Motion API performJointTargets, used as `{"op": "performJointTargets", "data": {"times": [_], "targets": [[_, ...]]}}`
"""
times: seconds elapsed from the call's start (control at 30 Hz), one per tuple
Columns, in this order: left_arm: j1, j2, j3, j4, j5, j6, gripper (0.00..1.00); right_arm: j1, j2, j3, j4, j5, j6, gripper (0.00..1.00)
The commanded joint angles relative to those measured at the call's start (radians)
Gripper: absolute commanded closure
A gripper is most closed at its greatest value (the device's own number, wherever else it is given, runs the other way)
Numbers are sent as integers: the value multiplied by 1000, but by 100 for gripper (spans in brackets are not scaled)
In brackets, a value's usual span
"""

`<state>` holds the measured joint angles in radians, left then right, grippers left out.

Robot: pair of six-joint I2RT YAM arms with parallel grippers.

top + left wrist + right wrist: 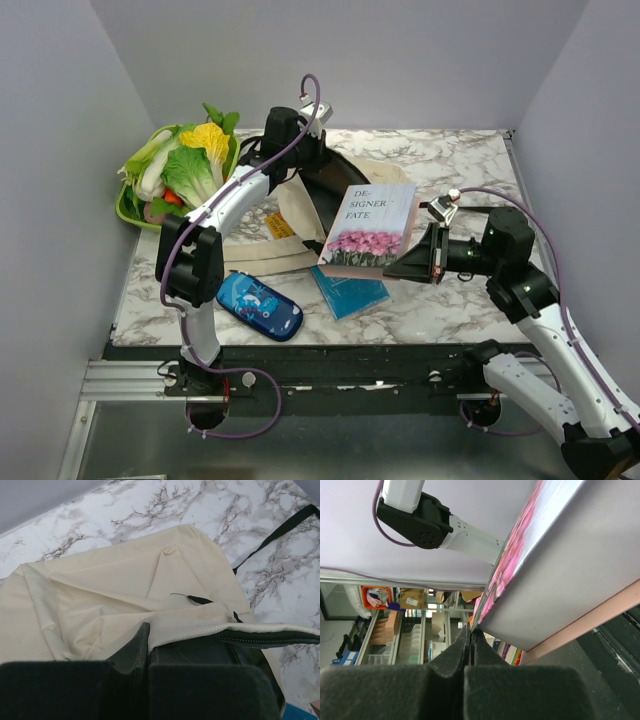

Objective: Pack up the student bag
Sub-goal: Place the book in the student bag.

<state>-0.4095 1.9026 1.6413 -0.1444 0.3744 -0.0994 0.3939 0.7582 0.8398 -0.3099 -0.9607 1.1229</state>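
The student bag [290, 225] lies on the marble table, beige cloth with its dark mouth [340, 185] toward the back. My left gripper [305, 160] is shut on the bag's pale mesh rim [190, 627] beside the black zipper, holding the mouth up. In the left wrist view the bag's body [125, 580] spreads out below. A book with pink flowers on its cover [368, 230] is tilted over the front of the bag. My right gripper [392, 268] is shut on the book's lower edge [485, 615], pinching the cover.
A teal book [348, 292] lies under the raised book. A dark-blue pencil case [260, 305] sits near the front edge. A green tray of toy vegetables [180, 170] stands at the back left. A black strap [280, 530] trails across the marble.
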Motion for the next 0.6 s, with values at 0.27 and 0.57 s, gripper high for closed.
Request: {"op": "performJointTargets", "data": {"times": [0.27, 0.57], "targets": [[-43, -74, 98, -79, 73, 17, 100, 134, 88, -214, 461, 43, 146, 99], [-55, -166, -7, -93, 317, 50, 100, 137, 249, -220, 639, 70, 109, 99]]}}
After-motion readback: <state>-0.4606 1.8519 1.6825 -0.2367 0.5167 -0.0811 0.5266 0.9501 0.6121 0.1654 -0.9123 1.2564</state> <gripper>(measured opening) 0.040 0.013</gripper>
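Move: The right hand holds the book by its near right corner. The student bag's open mouth lies about 25 cm ahead of this hand, 12 cm to its left and some 22 cm lower. On the table some 31 cm below, the blue notebook is about 10 cm ahead and 6 cm left, the pencil case 7 cm ahead and 24 cm left. From the left hand, already pinching the bag's upper rim, the mouth lies about 10 cm back, 4 cm right and 12 cm down. Lower the book with the right gripper about 6 cm while carrying it some 4 cm left, then ease it a little forward towards the bag's mouth, keeping the pinch on its corner. Meanwhile keep the left gripper shut on the bag's rim and draw it back about 5 cm, rightward and up some 3 cm each, turning about 10 degrees clockwise. ##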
